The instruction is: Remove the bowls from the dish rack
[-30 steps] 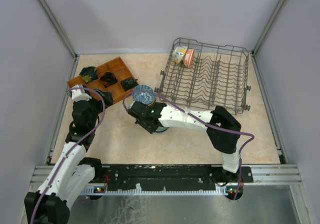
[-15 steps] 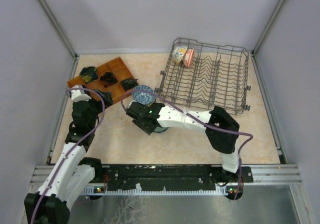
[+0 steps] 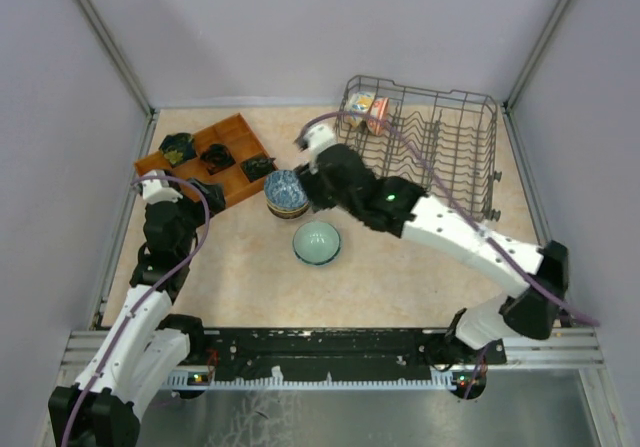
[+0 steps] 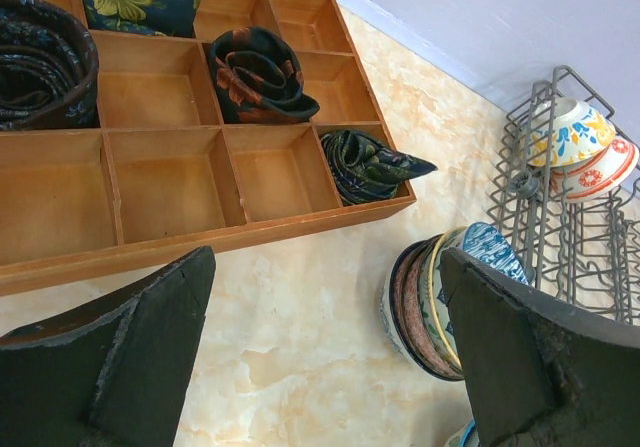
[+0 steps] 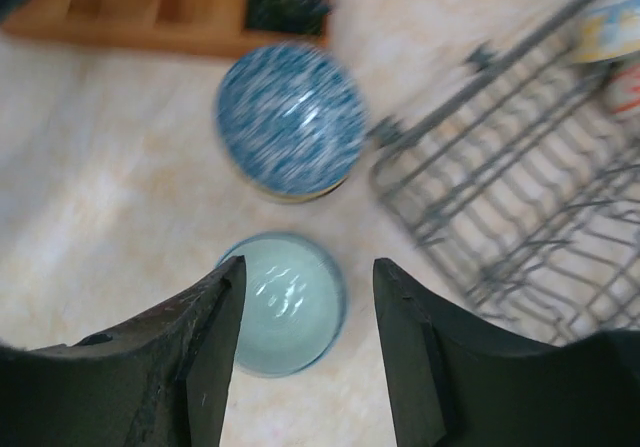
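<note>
A pale teal bowl [image 3: 316, 242] [image 5: 285, 302] sits upright on the table by itself. Just behind it is a stack of bowls [image 3: 286, 191] [image 4: 440, 292] [image 5: 290, 120] topped by a blue-white one. Two more bowls [image 3: 367, 111] [image 4: 580, 147] lean in the far left corner of the grey wire dish rack [image 3: 450, 167] [image 5: 520, 217]. My right gripper [image 3: 318, 182] [image 5: 305, 297] hovers open well above the teal bowl, between the stack and the rack, holding nothing. My left gripper [image 3: 205, 195] [image 4: 325, 367] is open and empty, raised well above the table by the tray.
A brown wooden compartment tray [image 3: 232, 127] [image 4: 170, 182] with rolled dark cloths [image 4: 255, 72] lies at the back left, close to my left gripper. Grey walls close in the table on three sides.
My right gripper opened, let go of the teal bowl on the table, then rose and swung back toward the rack. The left arm has not moved.
</note>
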### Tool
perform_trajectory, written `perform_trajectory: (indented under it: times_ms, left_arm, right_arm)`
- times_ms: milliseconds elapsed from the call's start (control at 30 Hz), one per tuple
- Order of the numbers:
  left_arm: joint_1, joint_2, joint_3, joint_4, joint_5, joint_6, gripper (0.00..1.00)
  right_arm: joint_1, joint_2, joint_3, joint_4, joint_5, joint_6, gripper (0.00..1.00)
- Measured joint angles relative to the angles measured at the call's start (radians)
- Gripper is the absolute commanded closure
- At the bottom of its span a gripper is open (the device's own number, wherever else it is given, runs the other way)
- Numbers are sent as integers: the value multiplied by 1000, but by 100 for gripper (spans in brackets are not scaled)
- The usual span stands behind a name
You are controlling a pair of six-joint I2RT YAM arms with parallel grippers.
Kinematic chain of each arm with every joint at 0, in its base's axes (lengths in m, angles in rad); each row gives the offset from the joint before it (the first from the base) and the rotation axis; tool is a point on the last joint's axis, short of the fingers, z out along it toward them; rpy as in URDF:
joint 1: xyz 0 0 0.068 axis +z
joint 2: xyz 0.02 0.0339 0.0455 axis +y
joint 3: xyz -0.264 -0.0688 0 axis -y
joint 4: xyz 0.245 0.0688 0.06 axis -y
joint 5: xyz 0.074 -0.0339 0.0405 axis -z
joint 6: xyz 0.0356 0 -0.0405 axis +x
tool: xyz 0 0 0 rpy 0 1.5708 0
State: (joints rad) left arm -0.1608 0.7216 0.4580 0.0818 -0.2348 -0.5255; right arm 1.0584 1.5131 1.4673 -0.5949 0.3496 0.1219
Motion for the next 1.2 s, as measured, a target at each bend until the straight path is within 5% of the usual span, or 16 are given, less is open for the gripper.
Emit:
perform_trajectory:
  times_ms: [233,467,800,1200]
  left_arm:
    - [0,0,-1,10,1,-3,0]
    - [0,8,-39,66,-6,-24,1]
    - [0,48,-85,172,-21,-51,1]
    - [0,175,-89,271,-27,-54,1]
  right_arm:
    - [-423,-264,-254,356,-124,42,41]
    - [-745,-140,-316,654,-373,137,42]
    - [-950,294,-220,959,-686,322,42]
    - [-983,616,76,1030,-791,376,42]
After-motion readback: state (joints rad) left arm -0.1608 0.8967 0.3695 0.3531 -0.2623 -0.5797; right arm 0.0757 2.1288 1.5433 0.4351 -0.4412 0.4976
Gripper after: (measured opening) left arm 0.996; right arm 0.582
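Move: The orange-patterned bowl, in the rack's far left part, lies about 36 cm ahead of the empty right hand, 15 cm to its right and 14 cm lower; the yellow-blue bowl leans 4 cm to the left of it and 2 cm farther out. The mint bowl sits some 22 cm below the right hand, 3 cm back and 2 cm right; the blue bowl stack is 7 cm ahead, 4 cm left. From the left hand, the orange-patterned bowl is roughly 30 cm ahead and 38 cm right. Sweeping forward and right, the empty right hand first lifts about 6 cm away from the mint bowl and the stack, then carries on forward and sinks towards the orange-patterned bowl, some 40 cm in all, easing off just right of and above it. Its left side rolls up about 45 degrees until the half-open fingers point nearly level, forward and left. The empty left hand dips a few centimetres, easing forward. ##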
